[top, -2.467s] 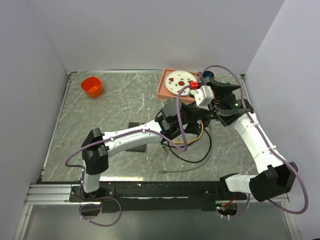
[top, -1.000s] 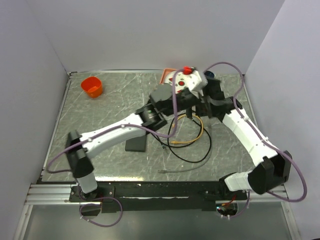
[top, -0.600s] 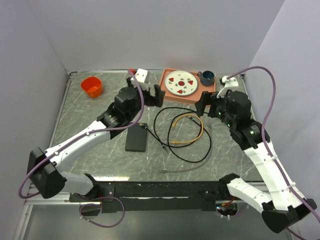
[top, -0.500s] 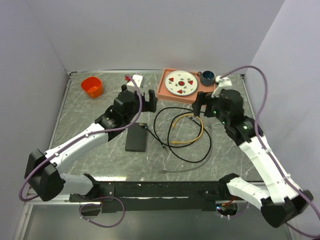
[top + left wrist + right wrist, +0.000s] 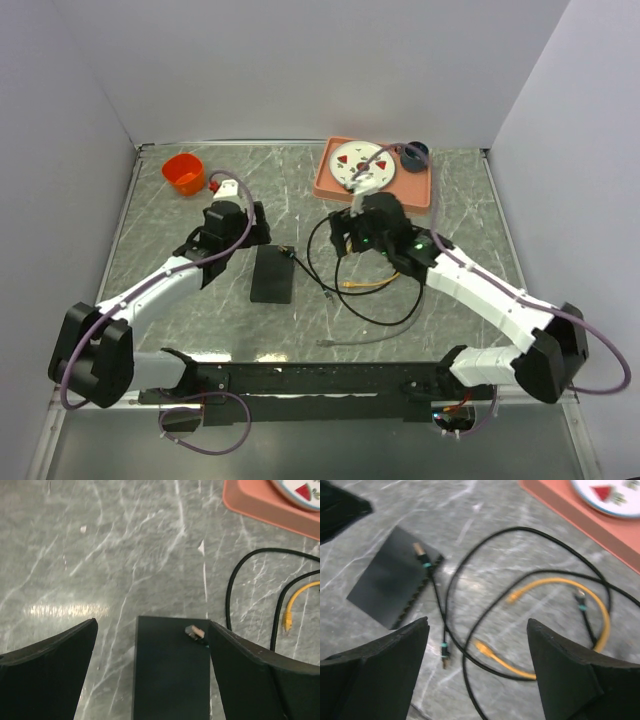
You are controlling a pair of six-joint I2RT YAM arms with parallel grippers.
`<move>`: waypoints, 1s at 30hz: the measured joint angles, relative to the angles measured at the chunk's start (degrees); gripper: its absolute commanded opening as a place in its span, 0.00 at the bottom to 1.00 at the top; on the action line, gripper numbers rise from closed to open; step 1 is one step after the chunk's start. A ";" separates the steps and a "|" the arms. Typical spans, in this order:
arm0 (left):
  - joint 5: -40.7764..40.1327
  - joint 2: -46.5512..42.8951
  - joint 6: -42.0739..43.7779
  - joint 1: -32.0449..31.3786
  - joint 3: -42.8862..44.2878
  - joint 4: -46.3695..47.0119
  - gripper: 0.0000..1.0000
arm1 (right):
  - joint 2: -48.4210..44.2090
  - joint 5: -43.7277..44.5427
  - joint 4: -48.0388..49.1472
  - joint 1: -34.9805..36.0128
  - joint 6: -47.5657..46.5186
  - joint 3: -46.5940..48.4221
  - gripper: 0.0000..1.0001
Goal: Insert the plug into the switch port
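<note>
The flat black box (image 5: 271, 276) lies left of the table's centre. In the right wrist view its ribbed long edge with the switch port (image 5: 420, 594) faces the cables. A clear-tipped plug (image 5: 194, 631) on a black cable with a teal band rests on the box's top far corner. The left gripper (image 5: 255, 224) hangs open just behind the box, and its jaws (image 5: 152, 625) are in the air behind the box's far end with nothing held. The right gripper (image 5: 347, 240) is open and empty above the cable loops (image 5: 477, 625). A second black plug (image 5: 445, 656) lies loose on the table.
A coiled black cable (image 5: 405, 300) and an orange cable (image 5: 378, 284) lie right of the box. At the back stands a salmon-pink tray (image 5: 425, 190) with a plate, next to a dark blue cup (image 5: 414, 154). An orange cup (image 5: 184, 172) sits back left. A grey wire (image 5: 350, 342) lies near the front.
The left arm swung from the back centre to the left and came down behind the box. The right arm swung left from the tray side to above the cables.
</note>
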 measured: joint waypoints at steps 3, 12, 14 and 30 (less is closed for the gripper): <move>2.86 -1.40 -1.53 2.54 -2.12 0.00 0.97 | 4.52 1.49 3.65 4.79 -1.44 0.04 0.58; 11.80 -6.12 -7.10 12.90 -3.72 -1.22 0.97 | 25.11 7.72 7.82 14.71 -5.07 4.31 0.42; 13.73 -6.93 -7.67 13.20 -4.72 -1.29 0.96 | 28.72 8.28 7.96 15.91 -5.31 6.03 0.42; 17.31 -12.17 -8.55 13.31 -6.08 -4.50 0.97 | 41.75 8.87 10.49 15.45 -5.03 18.60 0.37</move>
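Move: The plug the right hand is going for rests on top of the switch's far right corner, about 14 cm to the left of that hand, some 6 cm ahead and roughly 17 cm below. The switch's middle is 17 cm left, level fore and aft, 18 cm below. Down on the table, 19 cm below, the yellow plug is 3 cm back and straight in line, the second black plug 5 cm back and 4 cm left. From the left hand the plug is some 7 cm right, about level fore and aft, 11 cm below. The empty right hand sweeps about 16 cm left while dropping some 14 cm towards the plug on the switch, most of the descent coming early, then eases a little forward over the switch; its fingers narrow from nearly wide open to under half open, and the wrist dips its left side while turning slightly counter-clockwise. The left hand, still open and empty, draws off a few centimetres left and back, away from the plug, its left side dipping about 15 degrees. ##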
